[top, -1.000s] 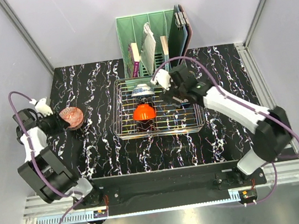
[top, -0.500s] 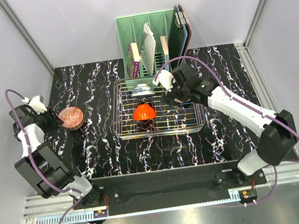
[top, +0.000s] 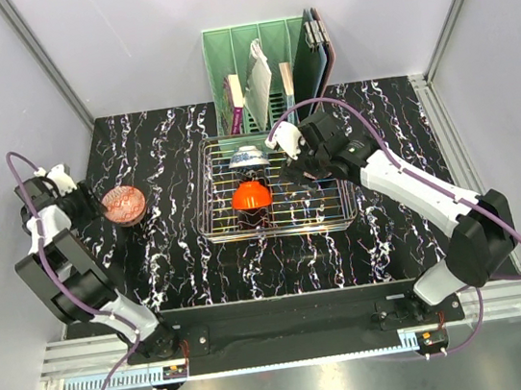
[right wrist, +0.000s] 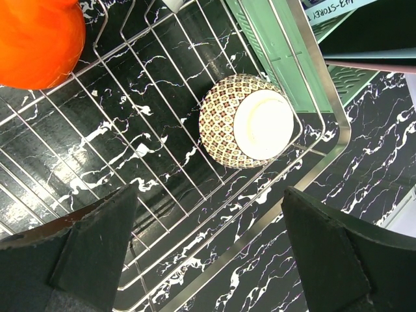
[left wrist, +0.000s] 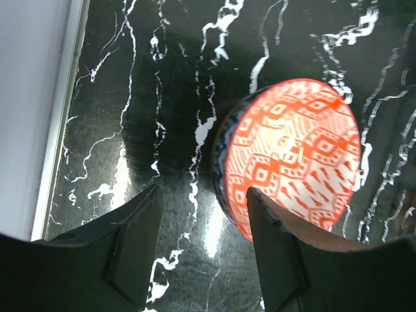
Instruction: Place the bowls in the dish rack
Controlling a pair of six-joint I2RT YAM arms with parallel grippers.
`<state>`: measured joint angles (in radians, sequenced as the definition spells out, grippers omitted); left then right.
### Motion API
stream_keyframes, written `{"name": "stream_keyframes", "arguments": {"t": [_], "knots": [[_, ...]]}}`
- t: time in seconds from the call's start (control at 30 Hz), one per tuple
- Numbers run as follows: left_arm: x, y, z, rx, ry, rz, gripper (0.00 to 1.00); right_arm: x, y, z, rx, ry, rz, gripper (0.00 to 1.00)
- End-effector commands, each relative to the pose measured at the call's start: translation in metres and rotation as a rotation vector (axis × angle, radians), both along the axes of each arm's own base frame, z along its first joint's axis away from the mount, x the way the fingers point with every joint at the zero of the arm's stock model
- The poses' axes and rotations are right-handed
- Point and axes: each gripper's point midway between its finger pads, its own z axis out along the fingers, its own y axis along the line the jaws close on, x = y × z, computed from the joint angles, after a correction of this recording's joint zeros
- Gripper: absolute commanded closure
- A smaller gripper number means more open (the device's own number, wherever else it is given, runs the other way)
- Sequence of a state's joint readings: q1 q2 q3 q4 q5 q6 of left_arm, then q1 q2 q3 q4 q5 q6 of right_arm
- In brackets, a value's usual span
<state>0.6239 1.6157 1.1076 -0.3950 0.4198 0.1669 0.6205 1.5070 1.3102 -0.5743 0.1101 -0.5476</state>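
A pink-red patterned bowl [top: 124,205] [left wrist: 292,159] stands upright on the black marble table at the left. My left gripper [top: 88,208] [left wrist: 203,192] is open at its left side. One finger [left wrist: 273,247] reaches over the bowl's near rim and the other stands over bare table. The chrome dish rack [top: 340,211] [right wrist: 325,153] holds a glossy orange-red bowl [top: 252,195] [right wrist: 39,39], a white-blue bowl [top: 249,159] and an upside-down cream lattice bowl [right wrist: 250,122]. My right gripper [top: 302,162] [right wrist: 209,192] hovers wide open above the rack's right end, holding nothing.
A green slotted organizer [top: 267,68] [right wrist: 273,45] with books and folders stands right behind the rack. Grey walls close in the table at the left, back and right. The metal frame rail [left wrist: 58,110] runs just left of my left gripper.
My left gripper has opened wider and drawn back to the left from the pink-red bowl, which stays put. My right gripper shifted slightly over the rack, still open.
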Motion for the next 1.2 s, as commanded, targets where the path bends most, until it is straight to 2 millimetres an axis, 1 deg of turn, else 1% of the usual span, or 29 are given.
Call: {"name": "stream_keyframes", "arguments": {"t": [0.0, 0.17, 0.33, 0.5, 0.77, 0.9, 1.0, 1.07, 1.17], "knots": [[0.019, 0.018, 0.011, 0.045, -0.037, 0.026, 0.44, 0.004, 0.006, 0.009, 0.039, -0.004, 0.0, 0.0], [0.026, 0.016, 0.009, 0.054, -0.032, 0.017, 0.46, 0.004, 0.009, 0.007, 0.044, 0.006, 0.002, 0.0], [0.034, 0.008, 0.011, 0.067, -0.034, -0.002, 0.47, 0.004, 0.009, 0.003, 0.042, 0.018, 0.002, 0.0], [0.04, -0.001, 0.009, 0.073, -0.033, -0.024, 0.47, 0.004, 0.01, 0.005, 0.05, 0.017, 0.002, 0.0], [0.046, -0.007, 0.007, 0.087, -0.025, -0.031, 0.51, 0.002, 0.01, 0.005, 0.052, 0.019, 0.004, 0.0], [0.047, -0.009, 0.006, 0.098, -0.022, -0.037, 0.57, 0.002, 0.011, 0.004, 0.055, 0.023, 0.004, 0.0], [0.047, -0.01, 0.008, 0.101, -0.024, -0.039, 0.65, 0.003, 0.011, 0.004, 0.053, 0.023, 0.003, 0.0], [0.047, -0.011, 0.007, 0.102, -0.023, -0.039, 0.68, 0.003, 0.011, 0.004, 0.053, 0.021, 0.001, 0.0], [0.045, -0.012, 0.004, 0.099, -0.015, -0.041, 0.76, 0.003, 0.01, 0.004, 0.051, 0.021, -0.001, 0.0]]}}
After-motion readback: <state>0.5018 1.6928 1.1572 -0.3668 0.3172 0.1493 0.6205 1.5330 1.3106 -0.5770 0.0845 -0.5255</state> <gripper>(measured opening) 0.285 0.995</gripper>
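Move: The red-patterned bowl sits about 7 cm to the left hand's right, 3 cm ahead and some 4 cm below. The dish rack's middle is roughly 42 cm to the left hand's right, 3 cm ahead and 6 below; the orange bowl in it is about 37 cm right, 1 ahead and 3 below. From the right hand, the red-patterned bowl is about 42 cm left, 3 ahead and 13 below. Left hand eases some 4 cm forward, right and slightly down, fingers closing partway astride the bowl's left rim. ##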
